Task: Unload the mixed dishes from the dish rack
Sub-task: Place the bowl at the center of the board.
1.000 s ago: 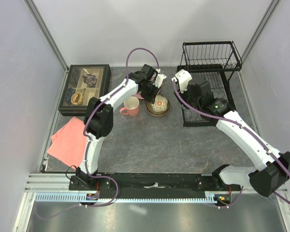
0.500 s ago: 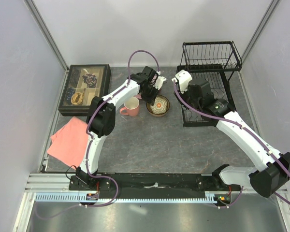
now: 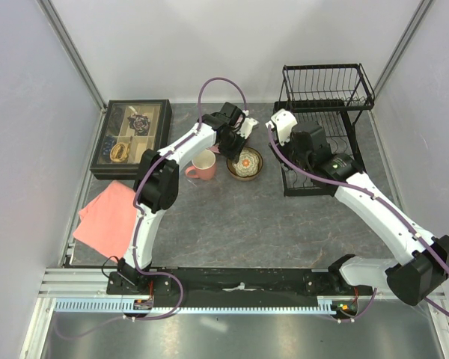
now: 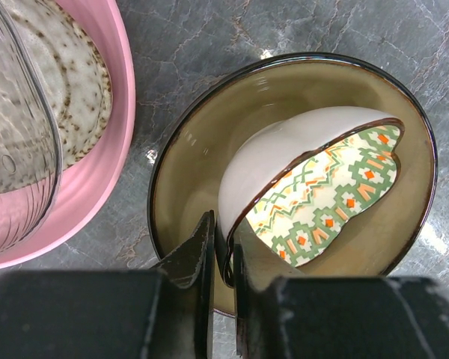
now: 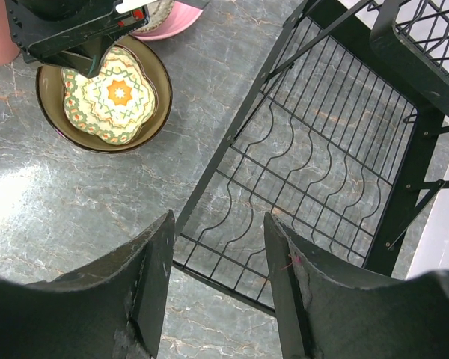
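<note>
A small white bowl with a green-and-orange patterned inside (image 4: 322, 202) lies in the amber-brown bowl (image 4: 194, 164) on the table, left of the dish rack (image 3: 325, 127). My left gripper (image 4: 223, 239) stands over them, shut on the patterned bowl's near rim, with only a thin dark gap at one finger. Just behind is the pink plate (image 4: 123, 90) with the speckled plate (image 4: 75, 75) on it. The salmon mug (image 3: 203, 165) stands to the left. My right gripper (image 5: 218, 221) hangs open and holds nothing, over the front left corner of the rack's lower shelf (image 5: 314, 172), which shows no dishes.
A dark tray of small items (image 3: 131, 137) sits at the back left, and a folded salmon cloth (image 3: 105, 217) lies in front of it. A clear ribbed glass-like thing (image 4: 15, 127) shows over the plates. Walls close in on both sides.
My left gripper has stayed in place above the bowls, and its grip on the rim looks a little looser. The right arm has stayed put.
</note>
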{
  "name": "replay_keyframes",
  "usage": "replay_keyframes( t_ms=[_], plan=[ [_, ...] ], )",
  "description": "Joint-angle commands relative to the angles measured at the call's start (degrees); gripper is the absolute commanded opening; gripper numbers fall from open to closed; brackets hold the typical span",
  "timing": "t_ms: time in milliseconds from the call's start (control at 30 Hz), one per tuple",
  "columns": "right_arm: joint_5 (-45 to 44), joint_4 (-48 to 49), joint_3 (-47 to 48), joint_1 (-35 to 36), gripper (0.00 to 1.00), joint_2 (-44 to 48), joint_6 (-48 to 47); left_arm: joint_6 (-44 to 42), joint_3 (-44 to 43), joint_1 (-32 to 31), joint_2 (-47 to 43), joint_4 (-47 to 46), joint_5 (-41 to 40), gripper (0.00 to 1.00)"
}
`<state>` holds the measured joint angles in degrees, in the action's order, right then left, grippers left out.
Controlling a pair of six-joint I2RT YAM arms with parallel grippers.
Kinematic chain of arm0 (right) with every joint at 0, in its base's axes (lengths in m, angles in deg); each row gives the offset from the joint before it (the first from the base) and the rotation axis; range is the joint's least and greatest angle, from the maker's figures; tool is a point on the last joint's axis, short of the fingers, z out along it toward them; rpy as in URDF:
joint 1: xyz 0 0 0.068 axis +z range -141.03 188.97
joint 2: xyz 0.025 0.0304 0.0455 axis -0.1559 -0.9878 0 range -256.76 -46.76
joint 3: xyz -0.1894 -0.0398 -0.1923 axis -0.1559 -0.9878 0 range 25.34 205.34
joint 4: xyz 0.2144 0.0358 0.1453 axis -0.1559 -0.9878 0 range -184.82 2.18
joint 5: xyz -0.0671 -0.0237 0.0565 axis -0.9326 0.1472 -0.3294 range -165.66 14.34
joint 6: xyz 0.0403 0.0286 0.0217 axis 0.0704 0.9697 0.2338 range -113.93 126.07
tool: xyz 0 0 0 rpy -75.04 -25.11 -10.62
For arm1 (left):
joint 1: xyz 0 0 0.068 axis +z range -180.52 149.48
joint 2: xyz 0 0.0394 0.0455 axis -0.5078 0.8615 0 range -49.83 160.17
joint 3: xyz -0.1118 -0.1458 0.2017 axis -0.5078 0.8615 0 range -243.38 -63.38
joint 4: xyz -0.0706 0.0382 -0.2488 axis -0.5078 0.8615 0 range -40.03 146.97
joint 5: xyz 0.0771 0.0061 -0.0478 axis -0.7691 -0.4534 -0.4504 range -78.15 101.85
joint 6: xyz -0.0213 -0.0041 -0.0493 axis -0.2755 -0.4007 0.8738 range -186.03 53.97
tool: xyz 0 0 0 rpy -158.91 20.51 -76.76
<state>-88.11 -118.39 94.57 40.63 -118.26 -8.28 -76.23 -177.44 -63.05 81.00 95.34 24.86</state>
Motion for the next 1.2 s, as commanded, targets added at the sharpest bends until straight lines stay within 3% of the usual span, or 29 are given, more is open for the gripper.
replay_keyframes(
  t_ms=[0,333,633,1167],
  plan=[
    [-0.3,1.5,-0.3,-0.4,0.59,1.7,-0.3,-0.7,-2.7,-0.6,-0.2,-0.2,0.4,0.17],
    [-0.4,1.9,-1.2,-0.5,0.59,2.4,-0.3,-0.5,-2.2,-1.1,-0.3,-0.2,-0.2,0.20],
    [-0.1,2.2,-1.6,-0.6,0.60,2.7,-0.2,-1.0,-2.0,-2.0,-0.6,-0.3,-1.2,0.32],
    [0.5,2.4,-1.6,-0.9,0.60,2.2,-0.2,-1.8,-0.6,-2.2,-3.6,-0.4,-3.9,0.42]
  ],
)
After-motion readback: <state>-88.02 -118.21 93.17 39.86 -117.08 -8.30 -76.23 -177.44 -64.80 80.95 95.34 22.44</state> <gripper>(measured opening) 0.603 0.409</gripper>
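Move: The left hand has its fingertips at the raised near rim of the patterned bowl, whose middle lies about 5 cm to its right, 1 cm back and 2 cm below. The brown bowl beneath it is centred about 5 cm right and 3 cm below. The pink plate's middle is some 9 cm ahead and 1 cm left, the pink mug about 8 cm left and 1 cm back. From the right hand, the patterned bowl is roughly 7 cm ahead, 13 cm left and 20 cm below. Staying low and almost in place, the left hand goes on spreading its fingers, from a narrow gap to a bit under half open, to release the patterned bowl's rim. Midway it eases only about 1 cm to the right and slightly back, level, with the wrist barely turning. The fingertips end on either side of the rim, one over the inside of the bowl. ##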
